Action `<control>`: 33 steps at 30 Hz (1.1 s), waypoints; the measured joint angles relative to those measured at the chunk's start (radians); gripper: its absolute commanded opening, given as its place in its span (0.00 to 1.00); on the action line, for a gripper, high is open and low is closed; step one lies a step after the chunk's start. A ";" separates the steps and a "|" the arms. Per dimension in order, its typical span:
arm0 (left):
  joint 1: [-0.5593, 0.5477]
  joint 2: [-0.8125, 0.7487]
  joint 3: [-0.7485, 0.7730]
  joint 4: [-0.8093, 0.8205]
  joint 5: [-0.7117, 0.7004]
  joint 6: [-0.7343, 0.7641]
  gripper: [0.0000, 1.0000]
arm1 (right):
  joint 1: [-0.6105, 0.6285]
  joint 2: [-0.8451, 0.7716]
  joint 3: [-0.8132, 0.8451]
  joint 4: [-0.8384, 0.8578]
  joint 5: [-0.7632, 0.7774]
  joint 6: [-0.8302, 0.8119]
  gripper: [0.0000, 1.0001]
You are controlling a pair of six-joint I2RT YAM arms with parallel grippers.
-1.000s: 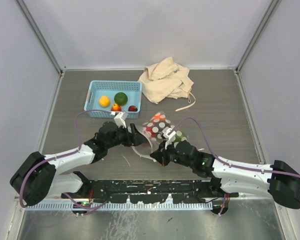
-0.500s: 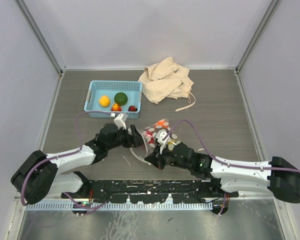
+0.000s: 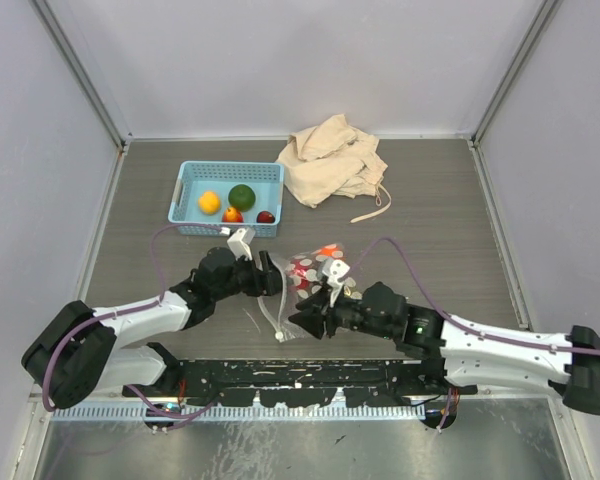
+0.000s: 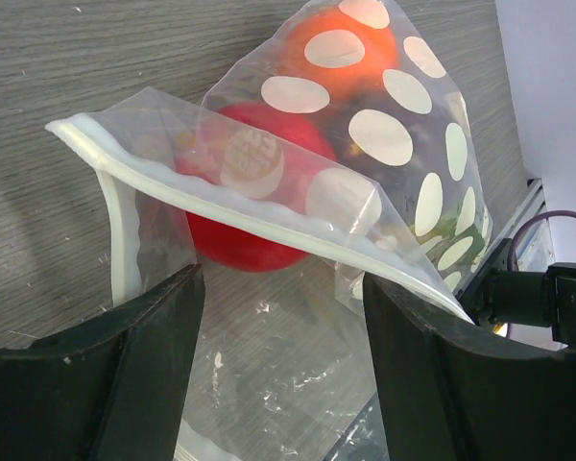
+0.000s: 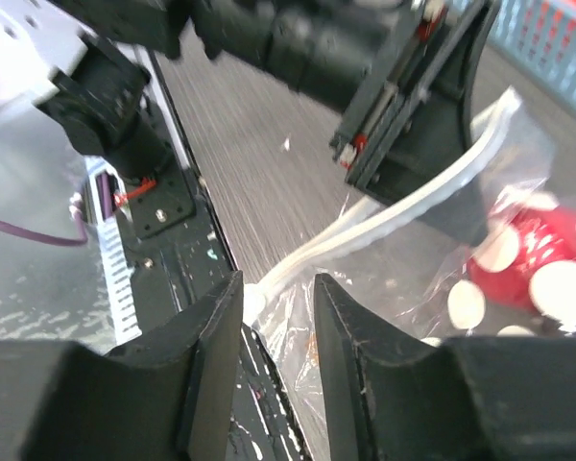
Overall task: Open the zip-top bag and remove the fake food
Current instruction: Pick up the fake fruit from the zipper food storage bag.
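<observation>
The zip-top bag point(image 3: 318, 262) lies mid-table with its mouth pulled open toward the near edge. Its white zip strip point(image 4: 269, 216) arches over the opening. Fake food sits inside: a red piece point(image 4: 232, 230) at the mouth and an orange one point(image 4: 331, 67) behind it. My left gripper point(image 4: 280, 288) point(image 3: 272, 275) is open at the mouth, the lower clear film lying between its fingers. My right gripper point(image 5: 276, 283) point(image 3: 306, 318) has its jaws parted, and the near end of the zip strip point(image 5: 259, 293) lies loose below the fingertips.
A light blue basket point(image 3: 185, 185) at the back left holds more fake food: yellow point(image 3: 209, 202), green point(image 3: 242, 196), red point(image 3: 232, 214) and maroon point(image 3: 266, 216) pieces. A beige cloth bag point(image 3: 330, 160) lies at the back centre. The black base rail point(image 3: 300, 375) runs along the near edge.
My right gripper pulled the zip strip's end up, widening the mouth, and has now opened and let go of it. The left gripper has barely moved.
</observation>
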 measured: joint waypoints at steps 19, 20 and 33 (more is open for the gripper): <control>0.000 0.042 -0.004 0.021 0.036 -0.001 0.46 | -0.393 0.209 0.227 -0.293 0.203 0.008 0.10; 0.000 0.042 -0.004 0.021 0.037 -0.001 0.46 | -0.393 0.233 0.233 -0.297 0.179 0.006 0.10; 0.000 0.080 -0.003 0.030 0.047 -0.001 0.49 | -0.393 0.402 0.314 -0.283 0.002 0.001 0.10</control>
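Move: The red fruit in the bag lies about 15 cm ahead of the right hand, level sideways, and some 11 cm below it; the orange fruit is about 20 cm ahead and 8 cm to the right, equally low. The bag mouth's near corner sits roughly 5 cm to the hand's left, level fore and aft and 9 cm down. From the left hand, in the bag's mouth, the red fruit is about 4 cm ahead, 6 cm right and 4 cm lower. The right hand lifts clear of the bag's near edge and swings forward about 14 cm while closing its fingers almost shut, veers right, then sinks and eases back left to the bag by the red fruit, tips angled down, wrist turned some 20 degrees clockwise. Inside the mouth, the left hand sinks about 2 cm and narrows its fingers without closing on the fruit. ##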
